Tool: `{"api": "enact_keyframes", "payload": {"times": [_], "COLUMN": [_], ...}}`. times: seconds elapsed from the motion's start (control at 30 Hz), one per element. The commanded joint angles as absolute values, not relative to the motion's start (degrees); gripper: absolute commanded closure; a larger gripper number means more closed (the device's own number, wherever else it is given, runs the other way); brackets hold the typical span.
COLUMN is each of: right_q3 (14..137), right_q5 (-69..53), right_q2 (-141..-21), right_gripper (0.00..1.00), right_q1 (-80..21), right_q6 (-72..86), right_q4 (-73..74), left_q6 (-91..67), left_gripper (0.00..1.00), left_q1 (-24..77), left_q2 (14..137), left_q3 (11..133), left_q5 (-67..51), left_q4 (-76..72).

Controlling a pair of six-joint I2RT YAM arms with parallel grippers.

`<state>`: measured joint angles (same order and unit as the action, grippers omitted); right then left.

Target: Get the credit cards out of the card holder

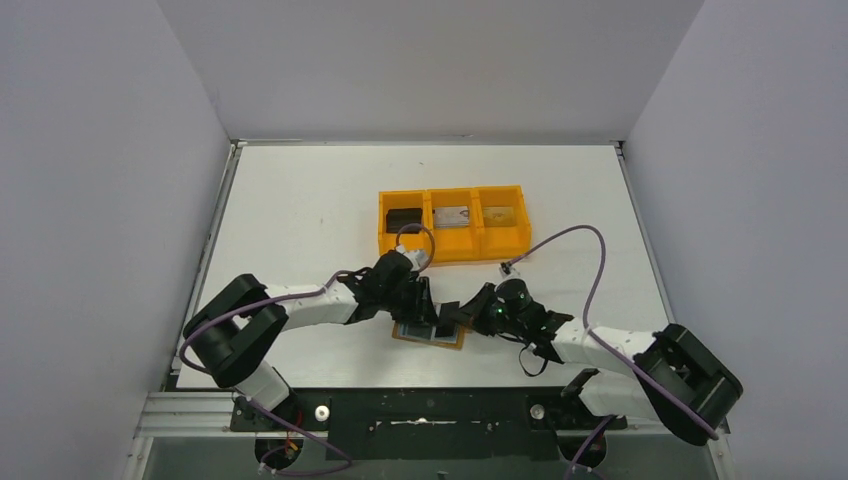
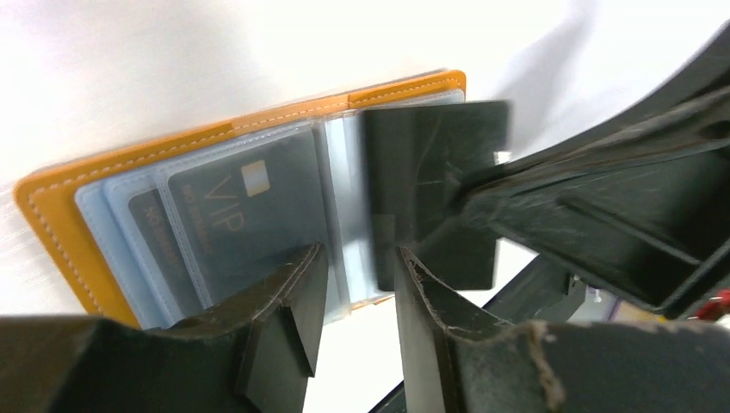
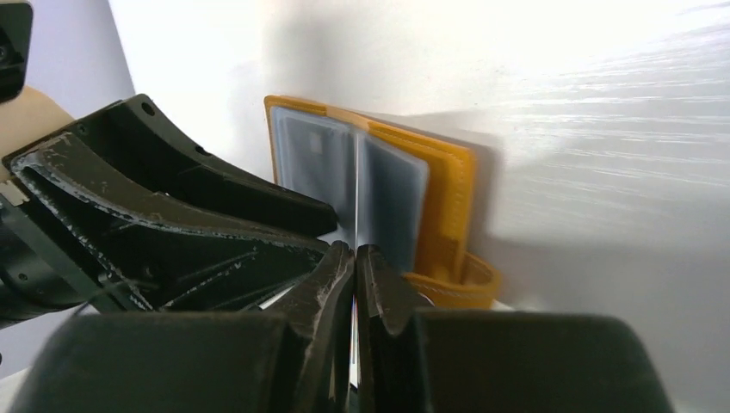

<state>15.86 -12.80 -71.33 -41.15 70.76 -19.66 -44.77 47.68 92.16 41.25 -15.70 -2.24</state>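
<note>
The tan card holder [image 1: 430, 336] lies open near the table's front edge, its clear pockets facing up. One dark credit card marked VIP [image 2: 232, 215] sits inside a pocket. My right gripper [image 3: 355, 251] is shut on another dark credit card [image 2: 430, 163], which the right wrist view shows edge-on; the card stands partly out over the holder's [image 2: 60, 215] right half. My left gripper [image 2: 357, 258] is open, its fingertips low over the pocket pages at the holder's near edge, with part of the holder and bare table showing between them. In the top view the left gripper [image 1: 420, 300] and right gripper [image 1: 462, 313] meet over the holder.
An orange three-compartment tray [image 1: 455, 250] stands just behind the grippers, with one flat card [image 1: 403, 217] in each compartment. White walls enclose the table on three sides. The arms' cables loop above the table near the tray.
</note>
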Motion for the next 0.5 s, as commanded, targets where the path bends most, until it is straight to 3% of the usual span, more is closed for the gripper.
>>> {"api": "enact_keyframes", "payload": {"times": [0.0,0.27,0.47], "right_q3": [21.0,30.7,44.4], "right_q5": [-6.8,-5.6,-1.2], "right_q2": [-62.5,-56.3,-64.3], "right_gripper": [1.00,1.00,1.00], "right_q1": [-39.5,-36.9,-38.3], "right_q6": [63.5,50.8,32.8], "right_q4": [-2.5,9.8,10.3], "left_q6": [-43.0,-40.0,-35.9], "left_gripper": [0.64,0.50,0.35], "left_q1": [46.1,41.8,25.1], "left_q2": [87.1,75.5,64.1], "left_q3": [41.7,45.1,42.1], "left_q5": [-11.0,-9.3,-10.2], "left_q4": [3.5,8.6,17.0]}}
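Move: The orange tray, where the black card already pinched in the right fingers is headed, has its middle about 22 cm ahead of the right hand, straight out and 2 cm lower. The cards in its left compartment lie roughly 23 cm ahead and 12 cm left. The open card holder's middle is some 6 cm to the right hand's left, level with it and 3 cm below. From the left hand, the tray is about 21 cm ahead and 6 cm right. Keep the black card pinched in the shut right fingers and lift it up off the open card holder, about 8 cm, easing forward towards the orange tray and a little right, the wrist turning so the fingers swing more forward. Meanwhile pull the left gripper up, left and forward, some 12 cm in all, away from the holder, opening its fingers wider. ##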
